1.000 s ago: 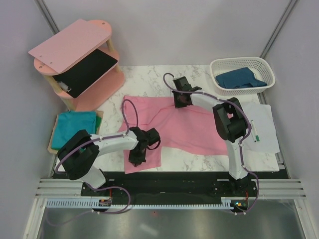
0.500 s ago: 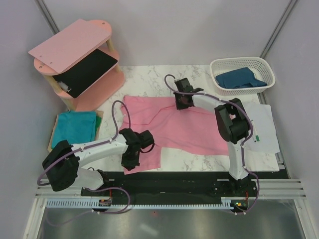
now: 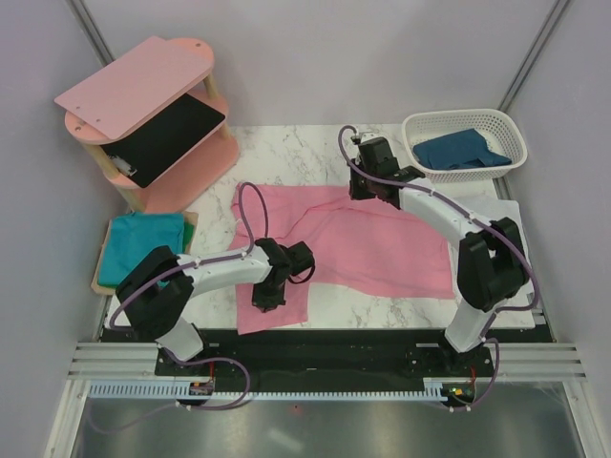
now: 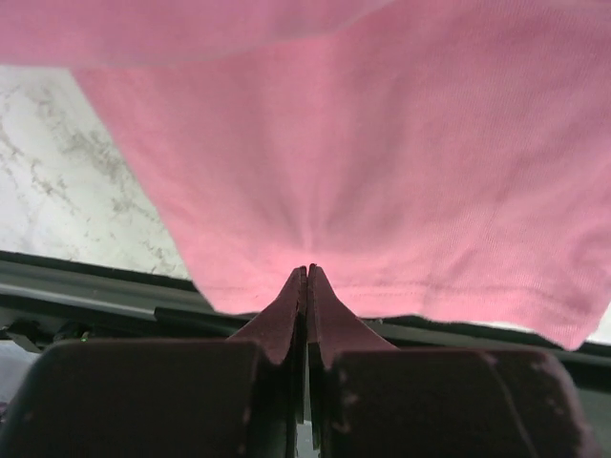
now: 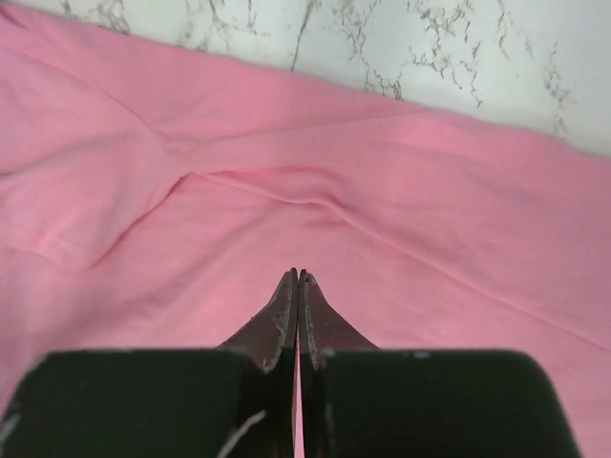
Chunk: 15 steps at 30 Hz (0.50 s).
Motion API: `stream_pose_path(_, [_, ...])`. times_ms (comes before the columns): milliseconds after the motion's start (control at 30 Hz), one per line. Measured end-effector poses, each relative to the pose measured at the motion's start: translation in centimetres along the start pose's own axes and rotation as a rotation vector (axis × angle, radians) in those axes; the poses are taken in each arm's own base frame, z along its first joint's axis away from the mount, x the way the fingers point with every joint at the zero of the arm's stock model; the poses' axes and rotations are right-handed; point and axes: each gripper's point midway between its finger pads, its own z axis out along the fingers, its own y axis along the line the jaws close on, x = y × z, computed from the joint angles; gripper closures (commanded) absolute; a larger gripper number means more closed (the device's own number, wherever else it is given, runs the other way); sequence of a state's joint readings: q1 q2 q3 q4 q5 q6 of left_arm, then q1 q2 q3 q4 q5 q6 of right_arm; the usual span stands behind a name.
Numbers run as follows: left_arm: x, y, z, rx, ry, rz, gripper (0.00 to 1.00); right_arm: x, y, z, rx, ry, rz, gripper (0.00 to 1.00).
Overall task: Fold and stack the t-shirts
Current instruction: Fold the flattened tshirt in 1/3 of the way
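Observation:
The light pink t-shirt (image 3: pixel 372 250) lies spread over the marble table, rumpled along its left side. My left gripper (image 3: pixel 265 300) sits on its near left corner, jaws shut, and the cloth (image 4: pixel 382 162) puckers around the tips (image 4: pixel 307 268) just above the hem. My right gripper (image 3: pixel 374 191) is at the shirt's far edge, jaws shut with the tips (image 5: pixel 298 273) above the pink cloth (image 5: pixel 449 239). A teal t-shirt (image 3: pixel 143 243) lies folded at the left. A dark blue t-shirt (image 3: pixel 460 153) lies in the basket.
A pink wooden shelf unit (image 3: pixel 143 91) holding a black panel stands at the back left. The white basket (image 3: pixel 465 120) is at the back right. A wooden tray (image 3: pixel 191 229) carries the teal shirt. White paper (image 3: pixel 508 229) lies at the right edge.
My right gripper has moved right along the far edge, and the pink shirt's right side has stayed in place. My left gripper has shifted slightly up and right on the near corner.

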State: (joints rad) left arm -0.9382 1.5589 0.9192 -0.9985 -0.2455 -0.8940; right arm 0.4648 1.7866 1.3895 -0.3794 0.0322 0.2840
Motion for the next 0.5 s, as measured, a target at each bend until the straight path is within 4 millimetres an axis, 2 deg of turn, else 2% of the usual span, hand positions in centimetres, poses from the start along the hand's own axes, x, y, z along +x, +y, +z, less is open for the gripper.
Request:
stream_pose_path(100, [-0.2,-0.7,1.0,-0.006,0.005,0.003,0.98,-1.5,0.1,-2.4,-0.013,-0.056,0.006,1.00])
stream_pose_path(200, [-0.4,-1.2,1.7,-0.001,0.007,0.007,0.98,-2.4,-0.4,-3.5,-0.009,-0.085,0.018,0.91])
stream_pose_path(300, [-0.3,-1.3,1.8,0.001,0.008,0.015,0.98,-2.5,-1.3,-4.2,0.008,-0.095,0.030,0.74])
stream_pose_path(333, [-0.2,-1.3,1.8,0.001,0.008,0.017,0.98,-2.3,-1.7,-4.4,0.017,-0.093,0.034,0.58])
stream_pose_path(433, [0.2,-1.5,1.7,-0.001,0.001,0.039,0.98,-1.2,-2.7,-4.8,0.047,-0.075,0.037,0.37])
stream_pose_path(500, [0.6,-1.7,1.7,-0.004,-0.003,0.063,0.98,-0.4,-3.2,-5.0,0.065,-0.060,0.036,0.32])
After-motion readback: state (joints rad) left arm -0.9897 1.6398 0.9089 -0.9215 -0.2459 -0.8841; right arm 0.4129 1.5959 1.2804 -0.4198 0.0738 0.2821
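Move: The shirt's near-left flap lies some 2 cm straight under the left fingertips, its hem about 5 cm back, with the teal shirts around 24 cm left and 17 ahead of the left hand. The right hand hovers roughly 11 cm above the shirt: the shirt's right edge is about 21 cm right and 11 back, its far edge 10 cm straight ahead, the basket some 26 cm right and 22 ahead. The shirt's near-left flap is pressed by the shut left fingertips, which sink about 2 cm onto the cloth, then drag back and slightly right by roughly a centimetre. The right hand, clear of the shirt, rises about 4 cm, swings some 5 cm right and draws back a little towards the shirt's right side, easing down a bit at the end, its shut fingers opening past half. ##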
